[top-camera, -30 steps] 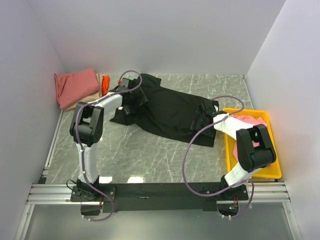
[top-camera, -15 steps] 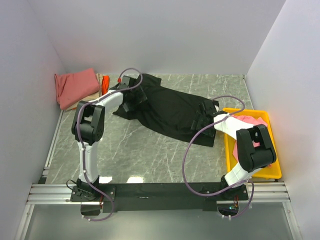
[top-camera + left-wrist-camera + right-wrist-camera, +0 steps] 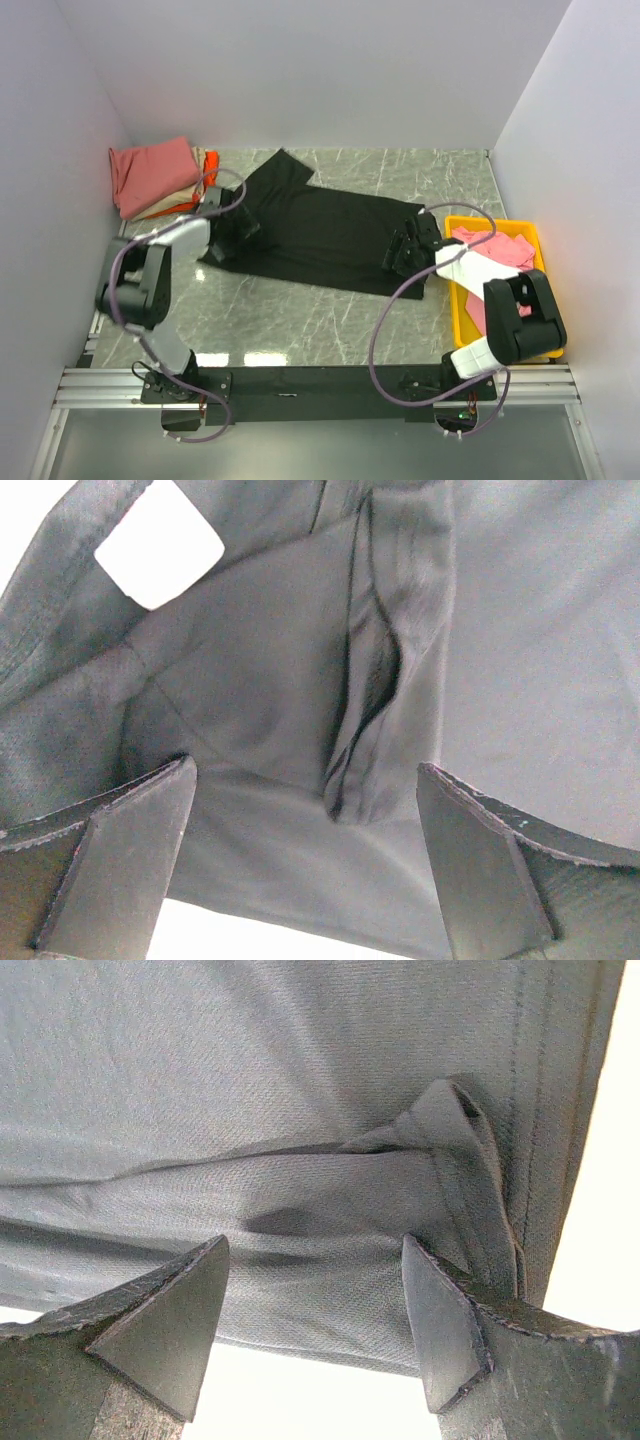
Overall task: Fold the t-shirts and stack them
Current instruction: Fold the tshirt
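A large black t-shirt [image 3: 320,235] lies spread across the middle of the table, one sleeve pointing toward the back wall. My left gripper [image 3: 232,232] rests low on its left end. In the left wrist view the left gripper [image 3: 307,780] is open, with black cloth and the white neck tag [image 3: 160,542] beyond its fingers. My right gripper [image 3: 403,250] sits on the shirt's right end. In its own view the right gripper [image 3: 315,1255] is open over a folded hem of the black cloth [image 3: 300,1110]. Folded dusty-red [image 3: 150,175], beige and orange [image 3: 210,162] t-shirts are stacked at the back left.
A yellow plastic bin [image 3: 458,300] stands at the right edge of the table with a pink t-shirt [image 3: 495,250] in it. Grey walls close in the left, back and right sides. The arms' purple cables loop above the table.
The left arm swung left and toward the near edge. The black t-shirt's left end shifted with it and the shirt now lies flatter and wider. The right gripper moved slightly.
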Controlling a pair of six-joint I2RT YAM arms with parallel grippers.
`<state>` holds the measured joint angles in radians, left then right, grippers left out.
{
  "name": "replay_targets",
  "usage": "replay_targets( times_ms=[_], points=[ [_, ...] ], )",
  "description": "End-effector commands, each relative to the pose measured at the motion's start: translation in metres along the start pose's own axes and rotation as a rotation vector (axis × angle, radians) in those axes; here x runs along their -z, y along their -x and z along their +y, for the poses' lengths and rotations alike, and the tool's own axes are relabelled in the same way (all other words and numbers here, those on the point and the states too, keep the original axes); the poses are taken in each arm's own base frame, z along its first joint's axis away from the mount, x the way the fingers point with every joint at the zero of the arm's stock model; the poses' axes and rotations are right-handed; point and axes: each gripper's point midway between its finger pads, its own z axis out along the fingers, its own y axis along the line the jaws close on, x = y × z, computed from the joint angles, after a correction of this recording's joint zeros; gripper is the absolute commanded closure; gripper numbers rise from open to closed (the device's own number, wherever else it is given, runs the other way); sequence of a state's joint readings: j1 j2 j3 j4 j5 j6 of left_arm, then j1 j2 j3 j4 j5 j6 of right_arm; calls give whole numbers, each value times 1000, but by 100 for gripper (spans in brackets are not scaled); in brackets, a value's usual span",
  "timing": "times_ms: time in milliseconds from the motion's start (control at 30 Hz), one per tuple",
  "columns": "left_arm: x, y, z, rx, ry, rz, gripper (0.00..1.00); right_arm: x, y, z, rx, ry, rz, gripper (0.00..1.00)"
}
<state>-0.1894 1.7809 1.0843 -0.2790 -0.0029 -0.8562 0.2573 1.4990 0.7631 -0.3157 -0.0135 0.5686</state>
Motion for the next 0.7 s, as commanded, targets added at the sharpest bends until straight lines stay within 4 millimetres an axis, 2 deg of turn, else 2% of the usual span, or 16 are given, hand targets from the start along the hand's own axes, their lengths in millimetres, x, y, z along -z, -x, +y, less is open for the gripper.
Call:
replay_targets(
  times_ms=[0,33,100,133,167,233,267,300,400,433,533,667],
  points=[
    [24,-43,75,55,232,46,1,12,-51,-18,-17,-14,134,23],
    [29,-59,96,66,281,64,1,14,-63,-22,-24,-22,157,23],
    [46,-72,108,107,299,72,1,25,-79,-25,-28,-19,188,23],
    [51,-88,124,122,330,100,1,27,-92,-32,-48,-41,209,23],
    [60,-90,121,147,302,89,1,33,-103,-37,-51,-60,237,23],
    [73,-103,128,164,306,107,1,45,-112,-35,-50,-44,229,23],
    [83,-100,118,161,256,78,1,49,-114,-35,-44,-35,225,23],
    [91,-101,115,166,244,78,1,57,-111,-32,-34,-13,207,23],
    [111,-92,86,130,134,33,1,71,-86,-24,3,5,121,23],
    [120,-83,73,110,103,4,1,78,-69,-16,19,23,70,23],
    [131,-73,50,91,39,-21,1,90,-48,4,42,94,6,23],
    [129,-86,31,51,-19,21,1,92,-37,18,52,151,-26,23]
  ],
)
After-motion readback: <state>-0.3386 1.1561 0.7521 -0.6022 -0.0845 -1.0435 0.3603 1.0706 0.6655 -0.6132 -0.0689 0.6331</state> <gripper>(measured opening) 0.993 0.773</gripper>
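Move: Both empty, open hands already have their fingertips on the half-folded black t-shirt. Its middle is about 17 cm right of the left hand and 1 cm ahead, and some 15 cm left and 8 cm ahead of the right hand, with the cloth barely 1 cm lower. The folded stack sits roughly 15 cm ahead and 16 cm left of the left hand; the yellow bin is about 20 cm right and 8 cm back from the right hand. Keeping their fingers open and downward on the black cloth, both hands drag the t-shirt straight back towards the bases together, the left by about 16 cm with a slight drift to its left and the right by about 11 cm, the wrists turning only a little. Then both stop and lift their fingertips clear of the cloth, rising around 5 cm while easing a little forward again, the fingers still open. ##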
